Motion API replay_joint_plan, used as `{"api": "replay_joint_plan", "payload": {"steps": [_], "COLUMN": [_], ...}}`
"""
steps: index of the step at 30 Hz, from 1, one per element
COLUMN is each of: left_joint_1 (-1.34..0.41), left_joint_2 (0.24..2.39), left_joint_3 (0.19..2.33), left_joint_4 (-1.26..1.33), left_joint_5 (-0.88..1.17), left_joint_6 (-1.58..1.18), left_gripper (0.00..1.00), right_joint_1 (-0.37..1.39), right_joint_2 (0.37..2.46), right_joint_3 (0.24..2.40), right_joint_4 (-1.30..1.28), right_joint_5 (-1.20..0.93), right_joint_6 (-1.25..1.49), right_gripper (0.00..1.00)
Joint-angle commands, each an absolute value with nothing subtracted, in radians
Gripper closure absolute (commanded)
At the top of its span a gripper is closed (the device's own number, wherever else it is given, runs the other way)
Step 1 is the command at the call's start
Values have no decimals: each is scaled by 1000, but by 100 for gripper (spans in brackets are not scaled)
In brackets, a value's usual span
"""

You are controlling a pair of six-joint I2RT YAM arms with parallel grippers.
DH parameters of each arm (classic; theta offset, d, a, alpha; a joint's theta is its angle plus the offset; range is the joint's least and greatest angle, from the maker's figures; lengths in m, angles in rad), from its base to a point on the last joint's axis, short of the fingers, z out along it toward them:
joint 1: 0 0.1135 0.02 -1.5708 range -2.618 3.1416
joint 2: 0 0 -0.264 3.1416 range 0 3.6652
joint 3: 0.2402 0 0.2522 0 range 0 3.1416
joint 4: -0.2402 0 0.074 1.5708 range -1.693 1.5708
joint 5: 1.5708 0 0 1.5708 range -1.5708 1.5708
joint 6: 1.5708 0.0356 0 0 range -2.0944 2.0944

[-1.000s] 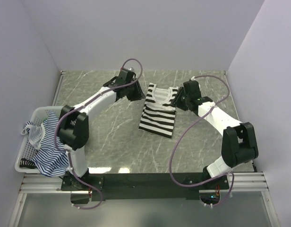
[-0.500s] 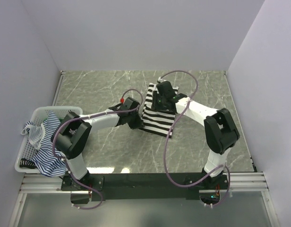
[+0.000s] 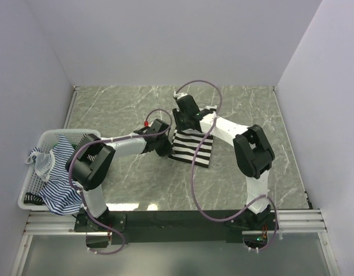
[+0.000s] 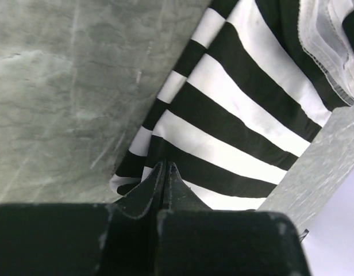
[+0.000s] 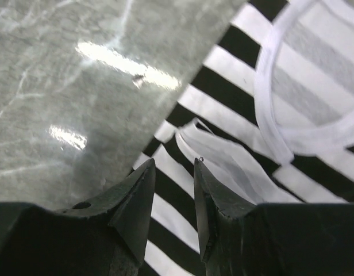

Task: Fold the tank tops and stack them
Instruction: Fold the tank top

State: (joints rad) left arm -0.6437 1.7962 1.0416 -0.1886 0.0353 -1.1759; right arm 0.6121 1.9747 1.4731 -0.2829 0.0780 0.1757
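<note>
The black-and-white striped tank top (image 3: 195, 150) lies flat in the middle of the table. My left gripper (image 3: 166, 150) sits low at its near left corner. In the left wrist view its jaws (image 4: 165, 164) are pressed together on the hem of the tank top (image 4: 234, 115). My right gripper (image 3: 180, 127) hovers over the top's far left part. Its fingers (image 5: 172, 163) stand apart above the stripes (image 5: 183, 172), with nothing between them. A folded white strap (image 5: 214, 150) lies just ahead of them, and the neckline band (image 5: 268, 109) lies beyond. More blue-and-white tank tops (image 3: 57, 172) fill the basket.
A white mesh basket (image 3: 29, 194) stands at the table's left edge, with cloth hanging over its rim. Grey walls close in the table on the left, far and right sides. Both arms' cables (image 3: 195, 172) loop above the marble surface.
My left arm came back from the far side to the top's near left corner and shut its jaws there. My right gripper moved left across the top and narrowed slightly.
</note>
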Motion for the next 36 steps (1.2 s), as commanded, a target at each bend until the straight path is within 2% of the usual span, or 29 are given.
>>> {"api": "replay_joint_plan", "payload": {"steps": [1,15,26,30,34,36], "left_joint_1": [-626,-597,-598,-597,-597,-598], "left_joint_2": [1792,1784,1787,1792,1793,1793], "left_joint_3": [1031,1011,1015,1015,1014,1014], "left_joint_4": [-210,-215,-227,-232,-241,-244], "left_joint_5": [8,21,18,17,8,3], "left_joint_6": [-1189,-1184,-1189,-1190,-1190,-1189], "left_gripper": [99,99,99,99,99,99], "right_joint_1": [640,660,661,653,647,638], "right_joint_2": [2016,2121,2171,2181,2194,2207], "right_joint_3": [1555,1644,1680,1716,1756,1787], "right_joint_4": [-317,-383,-387,-399,-420,-443], "right_joint_5": [126,261,276,267,242,220], "right_joint_6": [89,12,-17,-9,-6,-6], "right_gripper": [60,62,66,75,95,100]}}
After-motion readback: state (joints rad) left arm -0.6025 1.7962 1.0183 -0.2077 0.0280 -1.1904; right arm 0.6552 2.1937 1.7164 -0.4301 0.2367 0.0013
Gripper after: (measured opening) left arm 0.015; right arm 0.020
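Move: The tank top's loose white-trimmed flap, on the left edge, lies about 3 cm ahead of the right hand, level sideways and 4 cm below; the neckline is some 6 cm ahead and 8 cm right. The left hand, already shut, has the left edge near the bottom hem about 2 cm to its left, level fore and aft, 1 cm below. Right hand sinks 4 cm, then eases forward, pinching the white-trimmed flap; left fingertips shift 2 cm left, pressing the cloth. ##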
